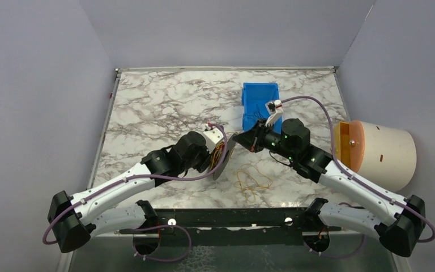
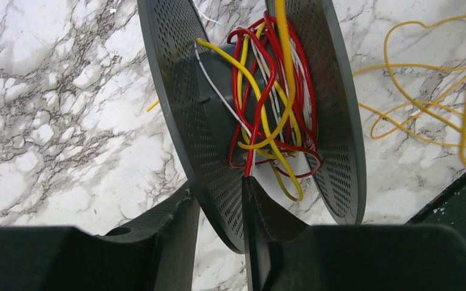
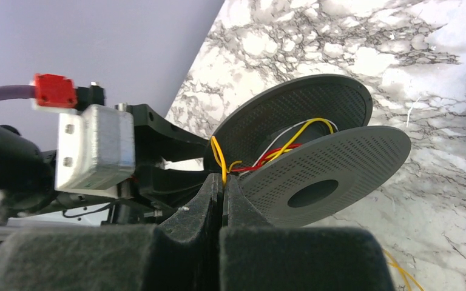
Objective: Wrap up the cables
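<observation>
A grey perforated spool [image 1: 224,160] stands on the table at centre. My left gripper [image 2: 218,206] is partly open around one of its flanges [image 2: 206,139], one finger on each side of the disc. Red, yellow and white cables [image 2: 267,103] are wound loosely round its core. My right gripper [image 3: 221,182] is shut on the yellow cable [image 3: 218,159] right beside the spool [image 3: 315,176]. The rest of the yellow cable [image 1: 252,180] lies in loose loops on the table [image 1: 164,102], and also shows in the left wrist view [image 2: 425,91].
A blue bin [image 1: 260,105] stands behind the right gripper. A cream cylinder with an orange lid [image 1: 376,154] lies at the right edge. A black rail [image 1: 226,218] runs along the near edge.
</observation>
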`<action>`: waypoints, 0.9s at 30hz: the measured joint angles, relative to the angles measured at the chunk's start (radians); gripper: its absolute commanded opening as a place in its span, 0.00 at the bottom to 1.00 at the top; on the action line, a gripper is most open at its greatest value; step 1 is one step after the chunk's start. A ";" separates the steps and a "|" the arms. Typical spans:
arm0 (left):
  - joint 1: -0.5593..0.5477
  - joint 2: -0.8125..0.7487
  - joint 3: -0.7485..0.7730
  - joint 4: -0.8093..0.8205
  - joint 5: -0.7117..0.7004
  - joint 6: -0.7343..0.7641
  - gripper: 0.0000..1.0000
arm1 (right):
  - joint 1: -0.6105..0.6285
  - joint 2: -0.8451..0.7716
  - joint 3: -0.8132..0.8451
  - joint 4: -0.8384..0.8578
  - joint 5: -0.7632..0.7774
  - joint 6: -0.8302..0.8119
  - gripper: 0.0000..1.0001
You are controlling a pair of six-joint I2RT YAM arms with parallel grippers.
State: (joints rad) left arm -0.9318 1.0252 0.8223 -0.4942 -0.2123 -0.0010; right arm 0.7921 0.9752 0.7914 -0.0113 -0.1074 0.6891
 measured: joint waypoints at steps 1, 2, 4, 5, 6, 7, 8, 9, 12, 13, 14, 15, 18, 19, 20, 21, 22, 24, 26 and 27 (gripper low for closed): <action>0.000 -0.003 -0.001 0.001 0.002 0.000 0.37 | 0.000 0.013 0.000 0.003 -0.002 0.002 0.01; 0.000 -0.007 -0.003 0.003 0.003 -0.001 0.38 | 0.000 0.025 0.000 0.006 -0.004 0.003 0.01; 0.000 -0.015 -0.007 0.008 0.004 -0.002 0.39 | 0.000 0.050 0.000 0.010 -0.011 0.004 0.01; 0.000 -0.018 -0.008 0.009 0.005 -0.002 0.41 | 0.000 0.060 0.000 0.010 -0.014 0.005 0.01; 0.000 -0.022 -0.010 0.013 0.006 -0.002 0.42 | 0.000 0.069 0.000 0.010 -0.017 0.006 0.01; 0.000 -0.026 -0.012 0.016 0.006 -0.002 0.43 | 0.000 0.078 0.002 0.010 -0.022 0.007 0.01; 0.000 -0.030 -0.013 0.019 0.008 -0.002 0.45 | 0.000 0.087 0.004 0.010 -0.028 0.008 0.01; 0.000 -0.035 -0.015 0.022 0.011 -0.003 0.46 | 0.000 0.095 0.007 0.010 -0.036 0.008 0.01; 0.000 -0.052 -0.020 0.030 0.021 -0.003 0.49 | 0.000 0.121 0.026 0.010 -0.067 0.010 0.01; 0.000 -0.058 -0.021 0.034 0.024 -0.003 0.50 | 0.000 0.130 0.035 0.010 -0.079 0.010 0.01; 0.000 -0.062 -0.021 0.037 0.026 -0.003 0.51 | 0.000 0.139 0.045 0.010 -0.095 0.009 0.01; 0.000 -0.066 -0.021 0.042 0.029 -0.003 0.52 | 0.000 0.146 0.055 0.010 -0.107 0.009 0.01; 0.000 -0.072 -0.022 0.048 0.032 -0.004 0.52 | 0.000 0.156 0.087 0.009 -0.143 0.005 0.01; 0.000 -0.072 -0.023 0.050 0.033 -0.004 0.53 | 0.000 0.157 0.095 0.009 -0.151 0.002 0.01; 0.000 -0.072 -0.024 0.051 0.034 -0.004 0.53 | 0.000 0.157 0.104 0.008 -0.158 -0.001 0.01; 0.000 -0.073 -0.024 0.052 0.035 -0.004 0.53 | 0.000 0.157 0.111 0.008 -0.166 -0.002 0.01; 0.000 -0.074 -0.026 0.052 0.037 -0.004 0.54 | 0.000 0.157 0.120 0.005 -0.173 -0.006 0.01; 0.000 -0.076 -0.029 0.052 0.038 -0.004 0.54 | 0.000 0.160 0.133 0.001 -0.189 -0.010 0.01; 0.001 -0.080 -0.030 0.052 0.040 -0.004 0.54 | 0.000 0.168 0.140 -0.002 -0.208 -0.010 0.01; 0.002 -0.084 -0.030 0.053 0.041 -0.004 0.54 | 0.000 0.173 0.141 -0.006 -0.217 -0.011 0.01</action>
State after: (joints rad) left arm -0.9295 0.9417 0.7921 -0.4416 -0.1715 -0.0051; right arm 0.7921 1.1484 0.9321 -0.0174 -0.3241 0.6785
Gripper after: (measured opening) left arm 0.536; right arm 0.017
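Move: The left hand waits for the loose end of the yellow cable, about 5 cm to its right, 2 cm ahead and 2 cm above. The spool's middle is 7 cm ahead, 4 cm right and 7 cm below. From the right hand, which holds that cable, the left fingers are some 10 cm left, 1 cm back and 11 cm below; the spool is 6 cm ahead, 7 cm left and 17 cm below, and the yellow heap 3 cm back, 8 cm right and 26 cm below. Leftward by about 4 cm, the right hand brings the yellow cable towards the left fingers, dipping some 2.5 cm and then climbing back to slightly above its starting height. It swings roughly 10 degrees counter-clockwise with the cable still pinched. The left hand rises about 2 cm at the spool's near rim and spreads its partly open fingers to about half. ##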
